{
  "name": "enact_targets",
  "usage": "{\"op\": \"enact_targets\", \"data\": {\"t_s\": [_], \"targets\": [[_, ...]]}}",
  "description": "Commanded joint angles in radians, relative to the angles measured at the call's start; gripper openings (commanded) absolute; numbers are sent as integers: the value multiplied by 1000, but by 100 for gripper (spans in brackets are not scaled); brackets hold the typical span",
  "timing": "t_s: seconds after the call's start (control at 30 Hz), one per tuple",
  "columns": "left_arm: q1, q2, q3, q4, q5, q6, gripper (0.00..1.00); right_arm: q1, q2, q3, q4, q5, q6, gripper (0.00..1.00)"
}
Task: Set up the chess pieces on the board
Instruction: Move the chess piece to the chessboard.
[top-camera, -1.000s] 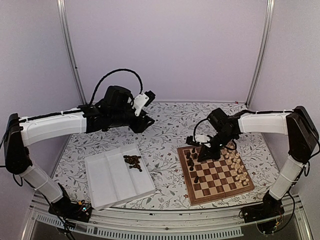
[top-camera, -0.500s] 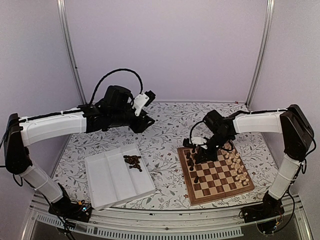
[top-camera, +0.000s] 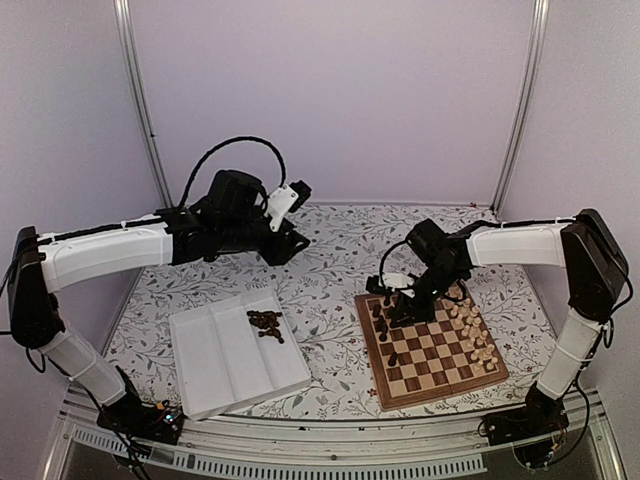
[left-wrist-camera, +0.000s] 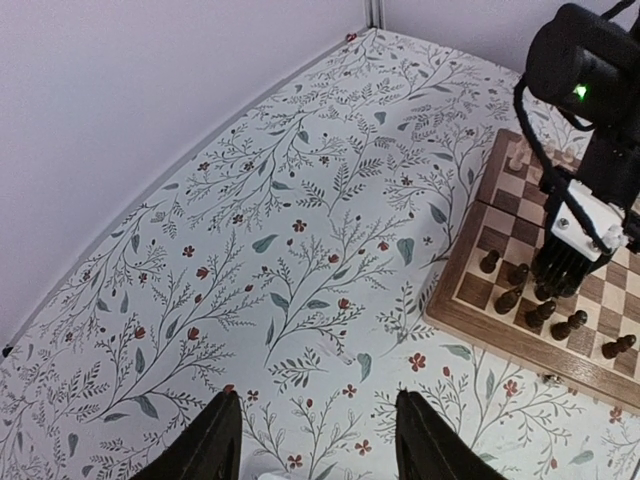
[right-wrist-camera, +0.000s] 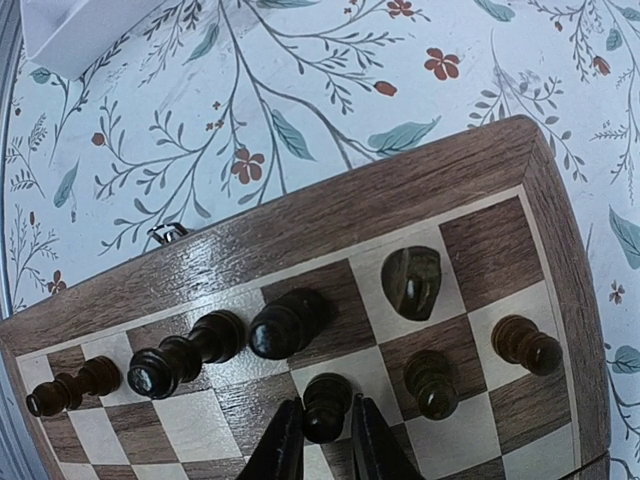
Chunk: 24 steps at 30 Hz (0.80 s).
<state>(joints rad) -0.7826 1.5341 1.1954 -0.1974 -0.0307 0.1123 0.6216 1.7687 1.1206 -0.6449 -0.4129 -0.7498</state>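
The board lies at the right of the table, with dark chess pieces along its left side and cream ones along its right. My right gripper reaches down among the dark pieces. In the right wrist view its fingertips stand close on either side of a dark pawn that stands upright on a square of the board. Whether they still press it does not show. My left gripper hangs open and empty over the cloth, far left of the board.
A white ridged tray lies at the front left, holding a small heap of dark pieces. Other dark pieces crowd the squares around the flanked pawn. The floral cloth covers the table, with walls close behind.
My right gripper has shifted a little to the left over the board's dark side and has since stayed put. The left arm has not moved.
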Motion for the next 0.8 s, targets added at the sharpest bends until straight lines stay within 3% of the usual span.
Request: {"op": "enact_targets", "data": {"t_s": [0.0,0.4,0.5,0.63,0.77], "targets": [[10,14,27,1,16,9,54,6,-29,25,-5,23,19,19],[9,15,32,-11,6,3,55,5,-52,40,-39,21,31,22],[-2,23,44,-46,-58,-10,56,6,-114,49,-77,52,34,29],[-10,52,102,-220,-95,-103,54,-11,-247,50,-103,115,44,41],[-6,22,41,-327,-86,-208,50,-64,-410,41,-67,171,70,49]]}}
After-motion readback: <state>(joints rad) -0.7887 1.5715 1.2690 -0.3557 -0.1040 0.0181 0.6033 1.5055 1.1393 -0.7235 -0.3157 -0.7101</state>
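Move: The dark chess piece I have just set down stands on the board between my right fingertips, its middle only about 1 cm below the hand point. One small pawn stands some 3 cm ahead of it, another about 5 cm ahead and 1 cm left. In the row to its left, a tall dark piece stands level, about 3 cm left, and a squat dark piece 2 cm ahead and 3 cm left. From my left hand the set-down piece lies roughly 20 cm right, 8 cm back and 19 cm below. With my right fingers already slackened around the chess piece, I stay low over it at first, then spread them to about half open and lift away from the board, quickening, about 8 cm up with a slight drift right, the fingertips swinging some 10 degrees forward. Right at the end my left hand starts to sink and ease left, barely 2 cm. ##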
